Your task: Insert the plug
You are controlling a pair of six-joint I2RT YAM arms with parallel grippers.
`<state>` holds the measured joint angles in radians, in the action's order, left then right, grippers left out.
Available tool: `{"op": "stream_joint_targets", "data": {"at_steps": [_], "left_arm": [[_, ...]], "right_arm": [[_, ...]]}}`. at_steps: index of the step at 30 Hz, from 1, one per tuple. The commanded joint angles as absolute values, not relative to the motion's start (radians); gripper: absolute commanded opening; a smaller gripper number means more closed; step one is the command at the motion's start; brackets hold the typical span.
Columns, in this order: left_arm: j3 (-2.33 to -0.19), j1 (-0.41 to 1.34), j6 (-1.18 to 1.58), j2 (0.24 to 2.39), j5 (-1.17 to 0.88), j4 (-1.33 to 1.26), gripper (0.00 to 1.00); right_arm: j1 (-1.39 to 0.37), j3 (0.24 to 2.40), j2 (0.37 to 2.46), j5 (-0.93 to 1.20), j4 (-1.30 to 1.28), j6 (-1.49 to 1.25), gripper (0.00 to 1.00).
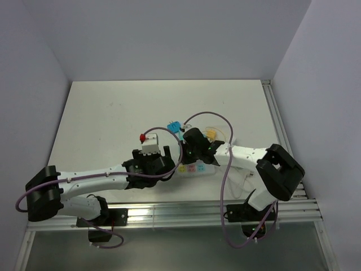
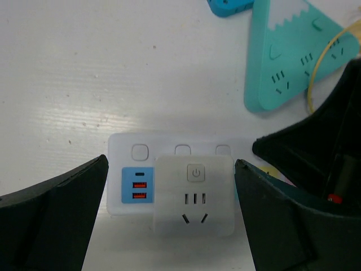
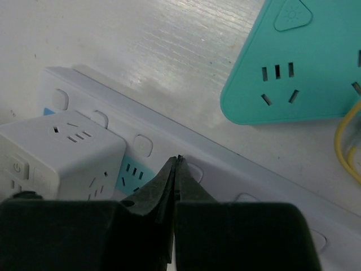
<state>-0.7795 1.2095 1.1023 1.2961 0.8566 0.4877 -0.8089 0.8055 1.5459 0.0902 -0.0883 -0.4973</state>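
The plug (image 2: 194, 195) is a white cube adapter with a power button and socket slots. It sits on the white power strip (image 2: 130, 148), just right of the strip's blue USB panel. My left gripper (image 2: 171, 162) is open, one black finger on each side of the cube with a wide gap at the left and almost none at the right. My right gripper (image 3: 177, 160) is shut and holds nothing. Its tip rests on the power strip (image 3: 225, 164), right of the cube (image 3: 62, 147). From above, the cube (image 1: 150, 148) is hidden under the left gripper, with the right gripper (image 1: 186, 151) beside it.
A teal triangular socket block (image 2: 293, 62) lies beyond the strip, and it is also in the right wrist view (image 3: 293, 73) with a yellow cable (image 3: 344, 141) at its right. A small blue part (image 2: 228, 7) lies at the far edge. Purple arm cables (image 1: 225, 169) loop over the table.
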Motion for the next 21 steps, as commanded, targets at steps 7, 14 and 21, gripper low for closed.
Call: {"op": "stream_joint_targets", "data": {"at_steps": [7, 14, 21], "left_arm": [[-0.818, 1.125, 1.046, 1.120, 0.833, 0.520, 0.99], [-0.709, 1.055, 1.069, 0.930, 0.781, 0.433, 1.00], [-0.617, 1.002, 1.034, 0.940, 0.620, 0.338, 1.00]], "right_arm": [[-0.782, 0.729, 1.372, 0.089, -0.158, -0.477, 0.13], [-0.804, 0.701, 1.224, 0.104, -0.207, -0.495, 0.37], [-0.808, 0.721, 1.216, 0.156, -0.218, -0.512, 0.39]]}}
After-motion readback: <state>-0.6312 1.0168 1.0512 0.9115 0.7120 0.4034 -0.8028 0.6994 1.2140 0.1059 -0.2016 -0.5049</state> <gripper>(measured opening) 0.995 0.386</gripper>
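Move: The white cube plug already sits on the power strip some 5 cm below the open left hand, about 1 cm ahead and 1 cm right of it; the strip's middle is about 8 cm right, 2 cm ahead and 7 cm below that hand. The teal socket block stands roughly 12 cm ahead and 11 cm right of the left hand, 8 cm down. From the right hand, the plug is about 8 cm left, 2 cm back and 1 cm up. Both hands leave plug and strip: open left rises leftward about 7 cm, then dips; right lifts 5, back-right, opening. ##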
